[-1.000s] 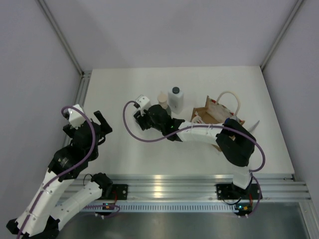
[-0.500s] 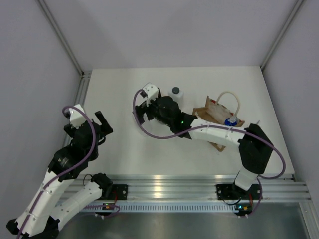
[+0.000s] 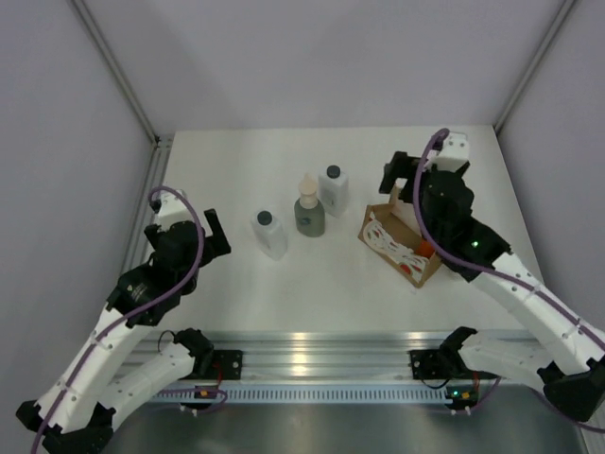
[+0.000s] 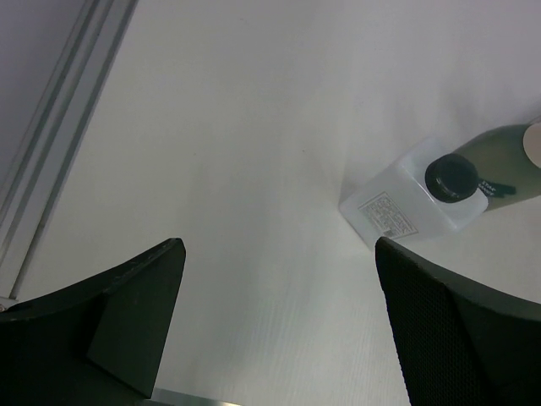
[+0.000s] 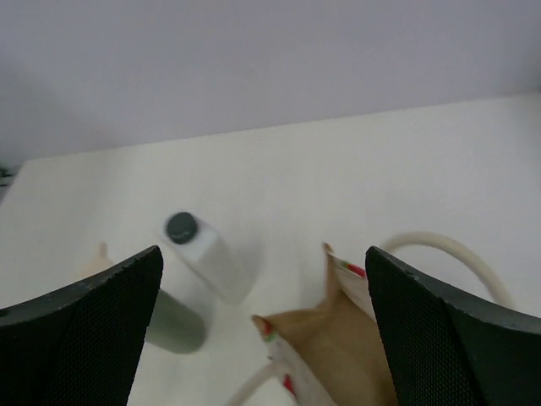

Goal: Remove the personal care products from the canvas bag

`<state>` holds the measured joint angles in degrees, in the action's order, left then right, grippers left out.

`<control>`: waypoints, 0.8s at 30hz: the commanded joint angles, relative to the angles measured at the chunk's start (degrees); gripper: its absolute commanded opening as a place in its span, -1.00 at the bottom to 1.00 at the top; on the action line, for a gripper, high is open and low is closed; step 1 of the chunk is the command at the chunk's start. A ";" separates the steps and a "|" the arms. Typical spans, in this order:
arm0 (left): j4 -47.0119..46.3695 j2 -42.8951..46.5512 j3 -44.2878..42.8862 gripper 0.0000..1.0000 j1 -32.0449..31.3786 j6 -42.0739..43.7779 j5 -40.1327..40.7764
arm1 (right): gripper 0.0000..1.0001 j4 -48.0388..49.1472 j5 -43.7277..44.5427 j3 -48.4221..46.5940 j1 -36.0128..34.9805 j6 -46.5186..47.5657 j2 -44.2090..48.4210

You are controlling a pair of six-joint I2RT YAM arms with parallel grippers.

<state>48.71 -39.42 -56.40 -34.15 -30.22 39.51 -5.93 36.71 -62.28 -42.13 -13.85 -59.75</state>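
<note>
Three personal care products stand on the table: a white bottle (image 3: 269, 234) with a dark cap nearest the front, a grey-green one (image 3: 308, 212) with a beige pump, and a second white one (image 3: 333, 189) behind. The tan canvas bag (image 3: 402, 242) stands to their right, with something orange (image 3: 425, 249) showing inside. My right gripper (image 3: 406, 182) hangs open and empty above the bag's far left corner. Its wrist view shows the bag (image 5: 355, 342), a rope handle (image 5: 448, 249) and a white bottle (image 5: 207, 254). My left gripper (image 3: 210, 241) is open and empty, left of the front white bottle (image 4: 414, 207).
Grey walls close in the table on the left, back and right. A metal rail (image 3: 378, 355) runs along the near edge, with both arm bases on it.
My right gripper opened, leaving the front white bottle standing, and the arm swung right to above the bag. The left arm edged toward the bottles.
</note>
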 commanded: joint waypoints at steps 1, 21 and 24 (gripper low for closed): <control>-3.62 -1.97 0.59 0.96 0.14 2.09 -4.26 | 0.99 -26.72 -0.66 -0.56 7.83 -8.29 3.40; -6.26 -11.29 0.77 0.96 0.14 5.61 -20.26 | 0.25 -38.63 -19.39 2.34 27.71 -3.91 -3.00; -6.52 -11.47 0.77 0.96 0.14 5.69 -20.78 | 0.25 -38.71 -18.52 2.51 27.72 -2.94 -4.06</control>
<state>45.52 -51.31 -55.59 -34.15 -25.32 20.23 -43.16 18.92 -59.11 -15.20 -18.83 -63.55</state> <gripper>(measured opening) 0.982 0.624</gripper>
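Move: From the right hand, the orange bottle with the blue cap stands in the canvas bag about 13 cm to the right, 3 cm back and 26 cm below. The bag's middle is some 8 cm right, 4 cm back; the far square bottle about 12 cm ahead, 15 cm left. From the left hand, the blue-capped bottle is roughly 55 cm right and 7 cm ahead, the near white bottle about 14 cm right and 9 cm ahead. Bring the empty right gripper down some 17 cm and about 13 cm right, drawing slightly back, to the blue cap in the bag; pitch the fingers about 40 degrees downward and narrow them to roughly two-thirds open, without gripping. Meanwhile ease the open left gripper about 7 cm right and 5 cm down towards the near white bottle, turning it clockwise and tipping it down. ##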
